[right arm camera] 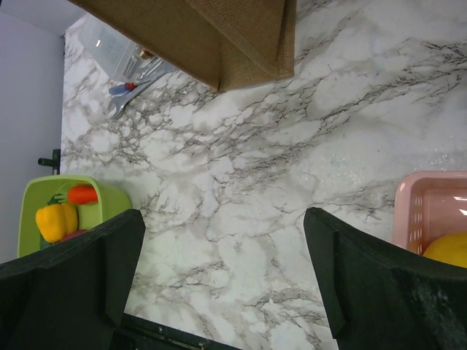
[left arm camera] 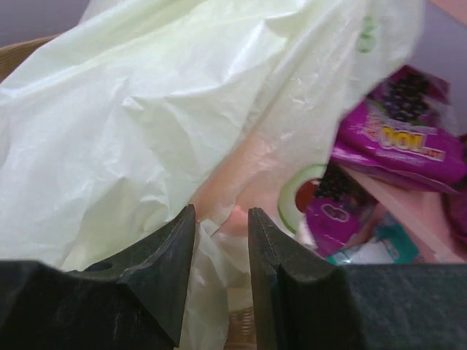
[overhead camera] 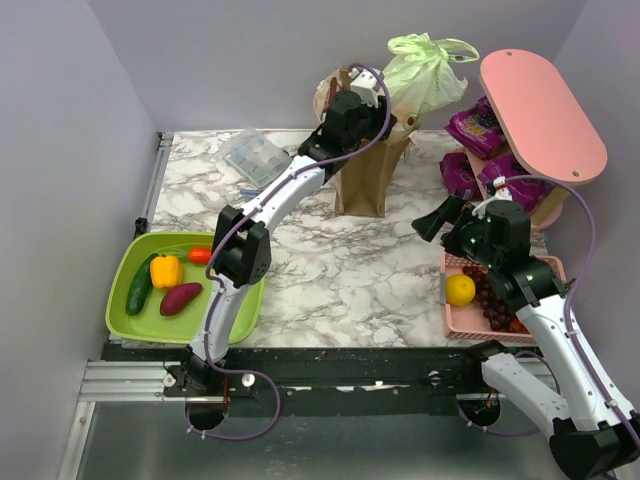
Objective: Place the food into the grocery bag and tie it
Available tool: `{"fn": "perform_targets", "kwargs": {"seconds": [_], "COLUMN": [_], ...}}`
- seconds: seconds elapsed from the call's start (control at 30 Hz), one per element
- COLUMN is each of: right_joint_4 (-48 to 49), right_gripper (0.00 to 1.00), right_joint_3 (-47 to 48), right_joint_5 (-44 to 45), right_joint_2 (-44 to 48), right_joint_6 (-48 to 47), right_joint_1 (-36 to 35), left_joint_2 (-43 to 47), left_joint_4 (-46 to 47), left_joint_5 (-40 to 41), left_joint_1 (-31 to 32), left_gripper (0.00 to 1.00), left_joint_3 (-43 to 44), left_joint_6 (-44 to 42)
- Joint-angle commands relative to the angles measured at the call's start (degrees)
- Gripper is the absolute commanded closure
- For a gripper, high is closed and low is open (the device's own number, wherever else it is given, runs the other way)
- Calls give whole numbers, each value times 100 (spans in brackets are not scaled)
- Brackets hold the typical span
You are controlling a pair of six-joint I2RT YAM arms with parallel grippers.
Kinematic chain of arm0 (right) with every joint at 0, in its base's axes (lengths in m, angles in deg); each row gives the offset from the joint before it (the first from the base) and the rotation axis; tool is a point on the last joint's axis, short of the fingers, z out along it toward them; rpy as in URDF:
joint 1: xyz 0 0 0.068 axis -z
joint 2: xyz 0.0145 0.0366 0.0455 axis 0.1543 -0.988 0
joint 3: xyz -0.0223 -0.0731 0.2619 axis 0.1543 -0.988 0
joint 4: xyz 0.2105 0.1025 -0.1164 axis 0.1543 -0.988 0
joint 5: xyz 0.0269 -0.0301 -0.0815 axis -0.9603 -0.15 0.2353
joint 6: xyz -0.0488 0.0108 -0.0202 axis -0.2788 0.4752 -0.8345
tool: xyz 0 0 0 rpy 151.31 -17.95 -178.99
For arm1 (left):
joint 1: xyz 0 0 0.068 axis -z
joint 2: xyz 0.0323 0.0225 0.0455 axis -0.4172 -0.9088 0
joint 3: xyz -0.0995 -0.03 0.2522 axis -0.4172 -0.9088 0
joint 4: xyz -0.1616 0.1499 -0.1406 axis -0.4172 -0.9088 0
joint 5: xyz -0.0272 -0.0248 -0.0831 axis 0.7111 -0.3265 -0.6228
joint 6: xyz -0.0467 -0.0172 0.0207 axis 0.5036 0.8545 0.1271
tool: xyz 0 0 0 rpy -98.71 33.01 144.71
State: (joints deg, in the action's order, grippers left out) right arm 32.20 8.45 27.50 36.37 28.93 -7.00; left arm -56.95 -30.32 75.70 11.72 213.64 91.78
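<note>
The grocery bag (overhead camera: 430, 70), pale green crinkly film, sits bunched above the brown paper bag (overhead camera: 365, 185) at the back. It fills the left wrist view (left arm camera: 146, 124). My left gripper (overhead camera: 392, 118) reaches up to it, fingers narrowed (left arm camera: 221, 211) on a fold of its film. Food lies elsewhere: a yellow pepper (overhead camera: 165, 270) (right arm camera: 55, 221), tomato (overhead camera: 200, 255), cucumber (overhead camera: 140, 285) and purple sweet potato (overhead camera: 181, 298) on the green tray (overhead camera: 125, 310), and a round yellow-orange fruit (overhead camera: 460, 290) (right arm camera: 449, 248) in the pink basket (overhead camera: 455, 320). My right gripper (overhead camera: 438, 222) (right arm camera: 222, 219) hangs wide open over bare marble, holding nothing.
A pink shelf (overhead camera: 540, 110) with purple snack packs (overhead camera: 475, 125) (left arm camera: 408, 138) stands at the back right. A clear plastic box (overhead camera: 255, 155) lies at the back left. Dark grapes (overhead camera: 492, 300) share the pink basket. Grey walls close in on both sides.
</note>
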Motion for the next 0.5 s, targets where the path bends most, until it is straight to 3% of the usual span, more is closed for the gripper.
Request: {"fn": "perform_targets", "kwargs": {"seconds": [0.0, 0.2, 0.47], "right_joint_4": [-144, -74, -19], "right_gripper": [1, 1, 1], "right_joint_3": [-93, -141, -134], "right_joint_5": [-78, -119, -117], "right_joint_2": [-31, -130, -230], "right_joint_6": [-68, -78, -109], "right_joint_1": [-21, -17, -20], "left_joint_2": [-254, -495, 675], "left_joint_4": [-392, -800, -287], "left_joint_5": [172, -146, -647], "left_joint_1": [-427, -770, -760], "left_gripper": [63, 61, 63], "left_joint_3": [259, 787, -1494], "left_joint_6": [152, -102, -1]}}
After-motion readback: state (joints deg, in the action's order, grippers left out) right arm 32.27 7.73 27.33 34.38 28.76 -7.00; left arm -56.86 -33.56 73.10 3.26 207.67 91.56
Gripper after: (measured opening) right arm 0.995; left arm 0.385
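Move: The tied grocery bag leans over the paper bag's right rim, its middle about 5 cm ahead of the left hand, 7 cm to its right and 5 cm above. The paper bag stands around 2 cm ahead and 5 cm left of that hand, its middle 15 cm lower; a purple packet lies some 20 cm right, 3 cm farther out and 12 cm down. From the right hand the grocery bag is roughly 30 cm ahead, 2 cm left and 12 cm above. Leftward and forward, sinking as it goes, the left hand sweeps over the paper bag's mouth with its fingers still against the near side of the grocery bag, bringing the bag along. It ends about 8 cm to the left and 6 cm lower, easing back slightly in a last quick dip. The wrist tips down and turns counter-clockwise by under 10 degrees each; the fingers keep their part-open gap. ##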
